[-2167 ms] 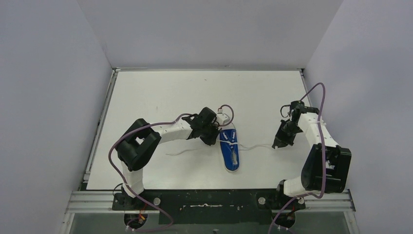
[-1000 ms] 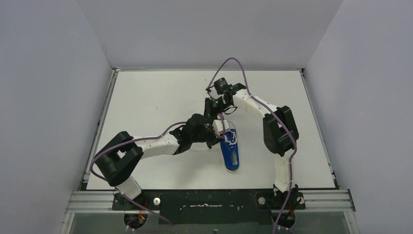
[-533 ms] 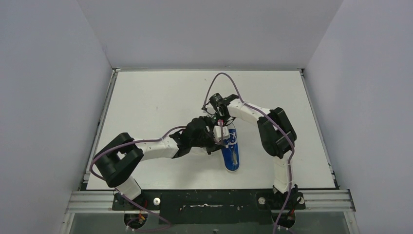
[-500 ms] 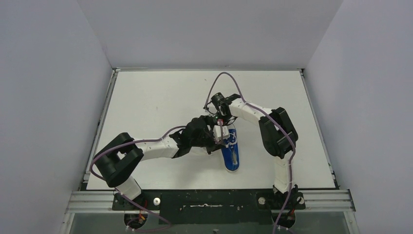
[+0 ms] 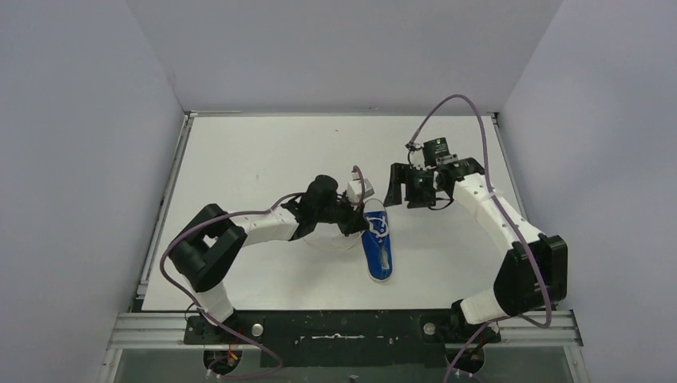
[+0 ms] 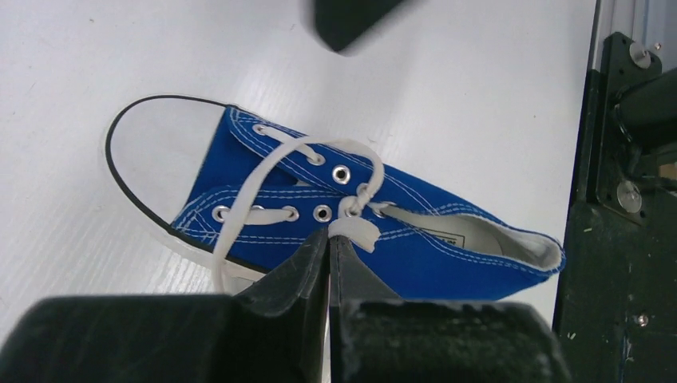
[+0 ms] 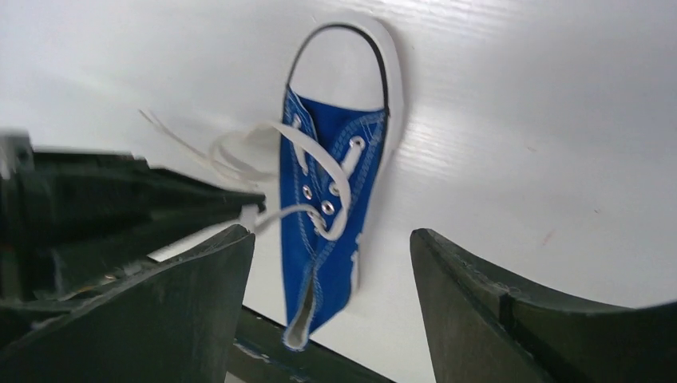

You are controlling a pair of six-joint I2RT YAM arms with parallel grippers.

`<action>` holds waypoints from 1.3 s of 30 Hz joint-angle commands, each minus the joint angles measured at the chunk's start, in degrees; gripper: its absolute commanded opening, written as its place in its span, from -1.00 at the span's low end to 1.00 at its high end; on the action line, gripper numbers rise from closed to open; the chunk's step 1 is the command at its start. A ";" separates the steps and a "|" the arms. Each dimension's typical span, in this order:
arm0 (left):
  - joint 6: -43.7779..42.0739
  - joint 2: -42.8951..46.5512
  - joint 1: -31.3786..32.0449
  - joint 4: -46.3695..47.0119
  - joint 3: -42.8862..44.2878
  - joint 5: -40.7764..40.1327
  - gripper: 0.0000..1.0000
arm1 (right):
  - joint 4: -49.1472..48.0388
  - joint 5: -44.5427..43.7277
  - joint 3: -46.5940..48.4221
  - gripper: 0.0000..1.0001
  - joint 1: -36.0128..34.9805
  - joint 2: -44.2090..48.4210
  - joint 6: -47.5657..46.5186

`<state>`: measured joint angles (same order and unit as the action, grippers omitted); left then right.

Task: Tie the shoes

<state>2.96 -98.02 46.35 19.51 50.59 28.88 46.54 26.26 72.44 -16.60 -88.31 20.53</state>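
Observation:
The shoe (image 5: pixel 377 249) is a small blue canvas sneaker with a white toe cap, lying mid-table with its toe towards the far edge. In the left wrist view the shoe (image 6: pixel 431 239) lies on its sole, and its white laces (image 6: pixel 267 167) cross the eyelets. My left gripper (image 6: pixel 329 236) is shut on a short loop of lace at the top eyelets; from above, the left gripper (image 5: pixel 356 221) sits at the left of the shoe's toe half. My right gripper (image 5: pixel 397 190) hangs open just behind and right of the shoe, holding nothing. Between its fingers (image 7: pixel 199 303) I see the shoe (image 7: pixel 323 255) and slack lace (image 7: pixel 231 152).
The white table (image 5: pixel 263 152) is closed in by grey walls on the left, back and right. A black mounting rail (image 5: pixel 343 327) runs along the near edge. The left arm (image 5: pixel 263 227) lies low across the table, left of the shoe.
My right gripper has opened and swung away from the shoe's toe end to the right. The left gripper stays shut on the lace, shifted slightly back.

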 commanded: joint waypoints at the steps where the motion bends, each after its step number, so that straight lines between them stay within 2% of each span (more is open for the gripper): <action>1: 7.54 -4.69 -2.59 -7.24 8.44 5.43 -1.00 | -10.02 -10.34 -11.46 0.47 -2.60 12.14 -7.78; 4: 10.77 -7.65 -4.09 -10.67 11.57 7.05 -1.00 | -17.15 -12.05 -19.51 0.47 -4.05 23.23 -9.71; 6: 13.47 -9.08 -4.97 -11.37 12.58 8.08 -1.00 | -22.52 -9.48 -24.79 0.47 -6.30 29.52 -11.66; 9: 16.45 -10.47 -5.59 -10.33 13.23 9.99 -1.00 | -28.53 -9.29 -30.38 0.46 -15.37 36.35 -15.72; 12: 18.63 -11.32 -6.04 -8.67 13.48 12.14 -1.00 | -35.69 -10.99 -35.31 0.44 -25.88 38.97 -20.00; 15: 21.31 -12.53 -6.41 -5.89 13.89 15.27 -1.00 | -40.63 -15.43 -37.06 0.41 -34.13 34.38 -22.79; 19: 21.58 -14.85 -6.79 -10.30 17.15 17.49 -1.00 | -44.64 -22.43 -33.69 0.37 -41.59 23.01 -26.50; 22: 20.96 -15.38 -6.80 -12.02 17.77 17.42 -1.00 | -49.59 -28.44 -31.87 0.25 -42.21 15.78 -25.40; 24: 20.72 -15.07 -6.80 -12.16 17.43 17.11 -1.00 | -52.21 -30.10 -31.25 0.10 -42.26 12.14 -24.96; 26: 20.16 -15.01 -6.80 -12.44 17.49 17.23 -1.00 | -54.88 -31.40 -31.39 0.04 -42.54 9.42 -24.25; 33: 15.20 -16.18 -7.44 -17.97 19.30 17.21 -1.00 | -60.30 -34.10 -31.99 -0.08 -42.73 3.46 -25.15; 39: 11.51 -16.66 -8.23 -19.42 20.17 19.45 -1.00 | -62.39 -33.43 -32.74 -0.08 -42.83 0.65 -27.73</action>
<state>18.33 -114.37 38.81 1.69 67.88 44.42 -8.95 -5.76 38.24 -58.98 -86.19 -5.06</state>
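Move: The free lace lies on the table beyond the shoe, roughly 15 cm to the right hand's left, 7 cm back and 13 cm below it. The lace knot is some 5 cm to that hand's left, 4 cm back and 9 cm down; the shoe's heel opening is about 5 cm left and 13 cm back. From the left hand, which holds a lace loop, the knot is level, about 3 cm right and 3 cm below, and the free lace 7 cm left, 2 cm back and 7 cm below. For the free lace left of the shoe, the right hand swings back and left over the heel end, then drops about 10 cm and comes forward again on the near side of the left gripper, twisting some 60 degrees counter-clockwise while its wide-open fingers close partway. The left hand keeps its pinch on the loop, sinks about 4 cm, moves slightly forward and rolls some 30 degrees about its fingers. ##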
